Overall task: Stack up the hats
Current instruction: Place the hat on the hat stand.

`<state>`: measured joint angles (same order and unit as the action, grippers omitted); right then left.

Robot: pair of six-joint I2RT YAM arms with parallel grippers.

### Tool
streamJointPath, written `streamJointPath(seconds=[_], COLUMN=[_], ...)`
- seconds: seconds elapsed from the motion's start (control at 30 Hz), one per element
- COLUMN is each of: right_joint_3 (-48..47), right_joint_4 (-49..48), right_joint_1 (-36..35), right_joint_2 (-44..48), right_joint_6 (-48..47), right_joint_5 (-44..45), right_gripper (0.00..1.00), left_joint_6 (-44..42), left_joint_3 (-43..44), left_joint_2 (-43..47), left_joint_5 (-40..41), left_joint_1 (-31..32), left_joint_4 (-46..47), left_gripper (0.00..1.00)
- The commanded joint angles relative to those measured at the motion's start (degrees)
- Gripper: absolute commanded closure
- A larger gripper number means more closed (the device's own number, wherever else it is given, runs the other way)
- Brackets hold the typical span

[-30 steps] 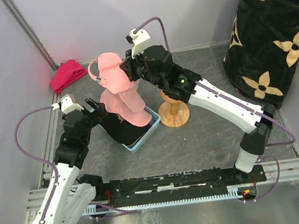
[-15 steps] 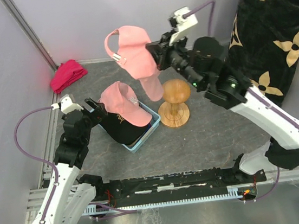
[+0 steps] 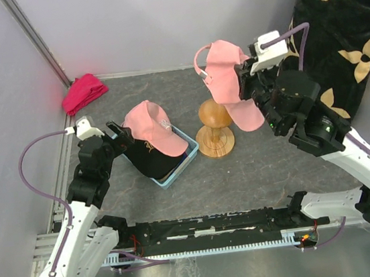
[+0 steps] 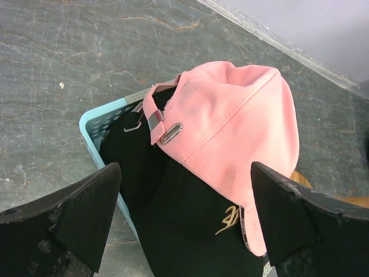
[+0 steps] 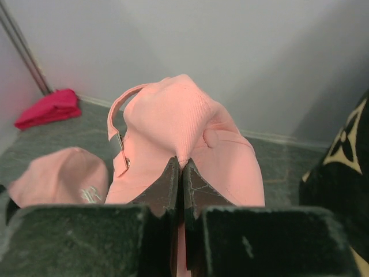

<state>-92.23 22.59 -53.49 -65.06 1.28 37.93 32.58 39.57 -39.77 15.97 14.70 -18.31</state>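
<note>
A light pink hat (image 3: pixel 228 79) hangs in the air above and just right of the wooden stand (image 3: pixel 215 131), its brim pointing down. My right gripper (image 3: pixel 249 80) is shut on a pinch of its crown fabric (image 5: pixel 184 144). A second pink hat (image 3: pixel 155 127) lies on a black hat with a gold logo (image 3: pixel 145 158) in the light blue basket (image 3: pixel 188 153). In the left wrist view the pink hat (image 4: pixel 230 121) covers part of the black one (image 4: pixel 190 219). My left gripper (image 3: pixel 118 134) stands wide open just left of the basket, holding nothing.
A small red-pink cloth bundle (image 3: pixel 83 92) lies at the back left by the wall. A large black bag with cream flowers (image 3: pixel 341 31) fills the right back corner. Lavender walls close the left and back sides.
My right arm has swung the light pink hat from above the basket up and to the right, past the wooden stand. The left arm has stayed still.
</note>
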Motion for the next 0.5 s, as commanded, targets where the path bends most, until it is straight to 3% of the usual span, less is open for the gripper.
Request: streamJointPath(seconds=[0.0,0.47], right_joint_3=[4.7,16.9], right_joint_4=[-0.5,-3.1], right_joint_1=[0.2,3.0], right_joint_2=[1.4,-1.0], right_joint_6=[-2.2,3.0], right_joint_5=[5.6,4.4], right_gripper=[0.95,0.95], left_joint_6=[0.9,-1.0], left_joint_3=[1.3,4.0], left_joint_2=[-0.2,0.9], left_joint_5=[-1.9,-5.0], left_joint_1=[-0.2,-0.3], left_joint_4=[2.2,0.6], left_gripper=[0.01,0.01])
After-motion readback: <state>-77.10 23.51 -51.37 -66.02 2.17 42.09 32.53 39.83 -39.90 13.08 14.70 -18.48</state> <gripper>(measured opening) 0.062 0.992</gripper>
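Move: The right hand holds the pink hat high up; the hat stand's middle is about 38 cm below it, 5 cm ahead and 4 cm to its left. The other pink hat lies some 24 cm left, 6 cm ahead and 41 cm down, on the blue basket, itself about 23 cm left and 3 cm ahead. From the left hand the stand is about 27 cm right, 4 cm ahead and 12 cm down. The right hand, still pinching the pink hat, sinks about 12 cm towards the hat stand, tipping down some 10 degrees. ##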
